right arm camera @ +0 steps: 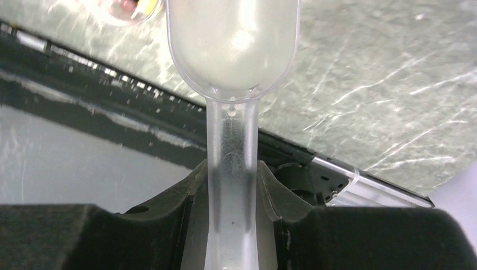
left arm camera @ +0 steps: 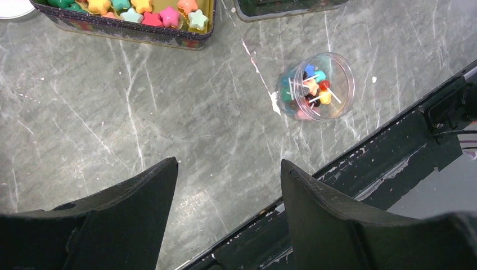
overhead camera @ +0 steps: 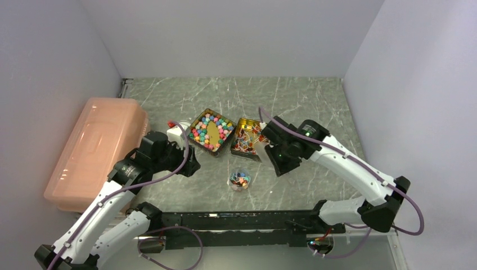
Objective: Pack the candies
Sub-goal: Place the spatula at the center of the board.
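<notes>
Multicoloured star-shaped candies fill the left gold tin; its near edge shows in the left wrist view, candies. Lollipops on white sticks lie in the right gold tin. A small clear jar stands lidless on the table with a few candies inside. My left gripper is open and empty, well above bare table left of the jar. My right gripper is shut on the handle of a clear plastic scoop, whose bowl is empty, by the right tin.
A large translucent orange lidded box sits at the left. A white lid lies left of the star-candy tin. A black rail runs along the table's near edge. Grey walls close in three sides.
</notes>
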`<action>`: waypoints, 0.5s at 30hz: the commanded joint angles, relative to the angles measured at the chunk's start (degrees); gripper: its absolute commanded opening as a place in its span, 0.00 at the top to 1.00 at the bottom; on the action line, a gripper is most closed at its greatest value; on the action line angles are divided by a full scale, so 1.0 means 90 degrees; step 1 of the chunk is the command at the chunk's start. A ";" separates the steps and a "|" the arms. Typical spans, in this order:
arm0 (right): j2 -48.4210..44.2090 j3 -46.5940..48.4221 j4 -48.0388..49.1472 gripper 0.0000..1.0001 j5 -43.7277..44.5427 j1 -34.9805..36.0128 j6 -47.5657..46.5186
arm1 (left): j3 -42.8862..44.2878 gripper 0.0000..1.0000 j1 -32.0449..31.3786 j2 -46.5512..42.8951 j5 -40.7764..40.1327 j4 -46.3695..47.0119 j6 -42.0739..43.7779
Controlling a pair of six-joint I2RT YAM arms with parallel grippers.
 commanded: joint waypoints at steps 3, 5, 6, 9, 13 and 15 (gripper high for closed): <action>-0.0580 -0.0380 0.0890 1.00 0.1264 -0.0525 0.0329 | 0.0036 0.27 -0.0009 0.0056 -0.0076 0.0113 -0.0037; -0.0681 -0.0545 0.1200 1.00 0.1373 -0.0772 0.0300 | 0.0035 0.27 -0.0004 0.0062 -0.0086 0.0115 -0.0037; -0.0728 -0.0640 0.1377 1.00 0.1407 -0.0869 0.0287 | 0.0036 0.27 -0.0004 0.0074 -0.0098 0.0107 -0.0034; -0.0827 -0.0960 0.1911 1.00 0.1522 -0.1175 0.0234 | 0.0045 0.28 -0.0004 0.0074 -0.0145 0.0096 -0.0023; -0.0922 -0.1386 0.2629 1.00 0.1735 -0.1630 0.0187 | 0.0045 0.28 0.0006 0.0073 -0.0152 0.0104 -0.0025; -0.0949 -0.1704 0.3089 1.00 0.1648 -0.1853 0.0163 | 0.0045 0.28 0.0006 0.0104 -0.0159 0.0106 -0.0023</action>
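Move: The spatula is already pinched in the right fingers; the open board to the right of the lollipop tray, where it is heading, lies about 16 cm ahead of that hand, 7 cm right and 20 cm below. The lollipop tray sits about 20 cm ahead and 8 cm left, the clear jar roughly 4 cm ahead and 13 cm left. From the left hand that open patch is some 12 cm ahead and 36 cm right. The spatula, still held by its handle, is carried forward about 8 cm and some 5 cm right by the right hand, away from the jar and towards the open board right of the lollipop tray. The wrist turns clockwise nearly 20 degrees while the fingertips swing outward about as much; late on the hand begins to sink, ending 2 cm lower, with its grip unchanged. ##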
